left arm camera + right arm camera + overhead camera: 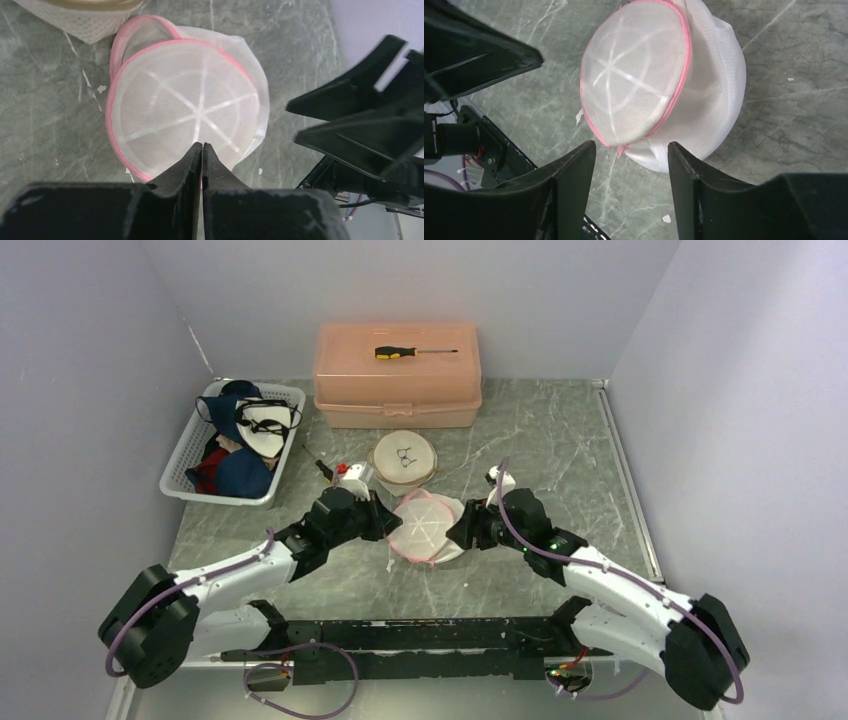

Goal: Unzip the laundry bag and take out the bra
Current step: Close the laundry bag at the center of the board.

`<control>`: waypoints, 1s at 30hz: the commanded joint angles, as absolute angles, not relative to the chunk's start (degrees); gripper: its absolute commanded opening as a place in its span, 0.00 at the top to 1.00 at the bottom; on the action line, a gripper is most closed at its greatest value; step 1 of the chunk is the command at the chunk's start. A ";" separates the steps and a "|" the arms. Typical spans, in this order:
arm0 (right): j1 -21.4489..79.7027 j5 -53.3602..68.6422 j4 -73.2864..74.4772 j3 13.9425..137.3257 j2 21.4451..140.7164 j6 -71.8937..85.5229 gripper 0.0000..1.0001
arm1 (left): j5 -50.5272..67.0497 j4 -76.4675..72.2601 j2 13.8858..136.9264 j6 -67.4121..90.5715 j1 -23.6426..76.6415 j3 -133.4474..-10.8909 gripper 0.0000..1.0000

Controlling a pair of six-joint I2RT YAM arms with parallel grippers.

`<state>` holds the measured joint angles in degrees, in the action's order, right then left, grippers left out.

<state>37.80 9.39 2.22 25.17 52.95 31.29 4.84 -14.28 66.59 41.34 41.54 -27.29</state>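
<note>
The laundry bag (427, 527) is a round white mesh pouch with a pink rim, lying on the table between my two grippers. Its round lid (634, 75) tilts up off the white body (719, 95). A small pink tab (619, 150) hangs at the lid's near edge. My left gripper (202, 150) is shut, its tips over the pink rim (112, 125); I cannot tell whether it pinches anything. My right gripper (631, 145) stands open, its fingers either side of the tab and the bag's near edge. The bra is hidden.
A second round mesh pouch (404, 458) lies just behind the bag. A salmon toolbox (397, 390) with a screwdriver (412, 352) on top stands at the back. A white basket (185, 445) of clothes sits at the left. A small red-and-white camera mount is on my left gripper.
</note>
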 commanded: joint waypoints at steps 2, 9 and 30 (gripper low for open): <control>38.00 8.39 -3.79 30.83 58.83 32.65 0.47 | 4.52 -11.33 62.11 40.27 41.32 -27.38 0.90; 46.44 5.48 -0.44 40.34 62.74 27.81 0.50 | 3.10 -9.02 57.31 41.20 41.39 -25.18 0.90; 46.48 -8.51 6.97 39.53 80.20 31.50 0.59 | 1.65 -7.91 54.81 41.56 41.40 -22.46 0.90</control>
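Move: Some 5 cm to the left of the right hand, 3 cm farther out and about 7 cm below is the middle of the laundry bag, its pink-rimmed mesh lid uppermost. The glasses-print bag stands about 16 cm ahead of this hand and 9 cm to its left. From the left hand, the laundry bag lies roughly 6 cm to the right, 1 cm farther out and 7 cm down. Arching up and left over the laundry bag, the right hand rises about 5 cm, then drops some 11 cm while swinging back to the right, its left side rolling down about 20 degrees; the half-open fingers narrow and their tips come down onto the mesh lid. The left hand, still shut, draws off leftward and slightly back. ##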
